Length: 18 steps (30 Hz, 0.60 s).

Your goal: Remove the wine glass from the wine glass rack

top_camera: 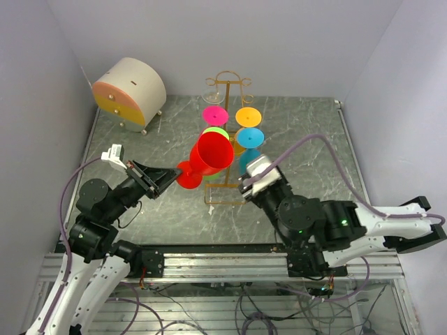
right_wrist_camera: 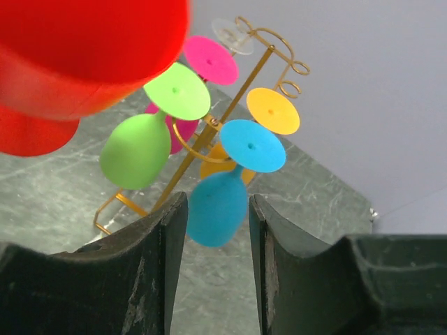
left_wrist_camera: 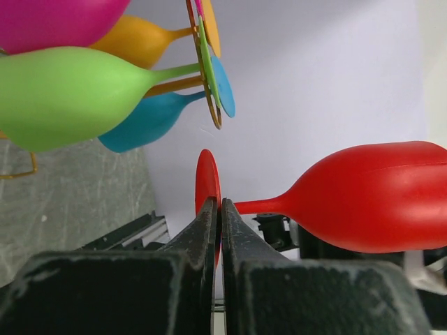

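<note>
A red wine glass (top_camera: 211,155) is off the golden wire rack (top_camera: 226,91), held on its side in the air in front of it. My left gripper (top_camera: 174,176) is shut on the glass's round foot (left_wrist_camera: 207,174), with the stem and bowl (left_wrist_camera: 377,195) pointing right. My right gripper (top_camera: 246,183) is open and empty, raised beside the rack's right front. In the right wrist view, a blue glass (right_wrist_camera: 218,213) hanging on the rack (right_wrist_camera: 239,91) shows in the gap between the open fingers (right_wrist_camera: 171,230), untouched. The red glass (right_wrist_camera: 91,49) fills the upper left of that view.
Pink (top_camera: 215,115), green (top_camera: 215,131), yellow (top_camera: 248,116), blue (top_camera: 249,137) and one clear glass (top_camera: 213,98) hang on the rack. A round cream drawer box (top_camera: 129,93) stands at the back left. The rack's base frame (top_camera: 223,202) lies between the two arms.
</note>
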Motion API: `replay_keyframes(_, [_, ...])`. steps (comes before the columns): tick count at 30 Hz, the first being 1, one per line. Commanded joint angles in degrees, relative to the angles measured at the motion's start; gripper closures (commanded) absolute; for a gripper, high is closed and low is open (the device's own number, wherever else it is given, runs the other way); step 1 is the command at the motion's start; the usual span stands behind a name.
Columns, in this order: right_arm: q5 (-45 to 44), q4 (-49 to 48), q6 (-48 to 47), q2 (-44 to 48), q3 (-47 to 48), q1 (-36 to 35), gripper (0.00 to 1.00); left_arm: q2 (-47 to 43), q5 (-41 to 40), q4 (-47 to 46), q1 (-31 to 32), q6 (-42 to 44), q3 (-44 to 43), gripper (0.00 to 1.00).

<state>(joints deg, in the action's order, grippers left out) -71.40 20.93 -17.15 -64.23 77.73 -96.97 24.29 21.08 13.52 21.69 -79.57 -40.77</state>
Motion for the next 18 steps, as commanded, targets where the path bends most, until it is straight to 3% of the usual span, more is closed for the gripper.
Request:
replay_keyframes(1, [-1.8,23.3,21.7,0.4,9.9,-7.2,0.59,0.1,-2.8,2.2,0.4,6.7,-3.2,0.93])
replay_keyframes(6, [11.7,29.0,26.5,-0.8,19.2,3.4,0.59,-0.4,-3.4,3.9,0.4,8.5,-3.4,0.93])
replay_keyframes(11, [34.2,36.1,28.9,-8.1,30.2,18.4,0.58,-1.2,-4.8,8.5,0.4,11.9,-5.0,0.93])
replay_keyframes(18, [59.5,36.8,28.8,-13.6,39.2,34.7,0.54,-1.5,-6.0,12.6,0.4,15.9,-8.0,0.93])
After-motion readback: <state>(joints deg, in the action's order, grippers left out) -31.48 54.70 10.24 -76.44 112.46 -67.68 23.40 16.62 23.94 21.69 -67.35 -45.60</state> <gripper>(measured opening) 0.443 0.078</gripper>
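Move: The blue wine glass hangs about 13 cm ahead of the empty right hand, nearly in line, its middle some 13 cm lower. The green glass is level with it in depth, 9 cm to its left; the orange one is some 6 cm beyond it. The red glass, still pinched by its base in the left hand, stands 11 cm left and 3 cm ahead of the right. From the left hand, the blue glass is about 11 cm ahead and 18 cm right, slightly lower. Right hand rises 5 cm, then reaches 6 cm forward towards the blue glass's base, open fingers tipping down. ##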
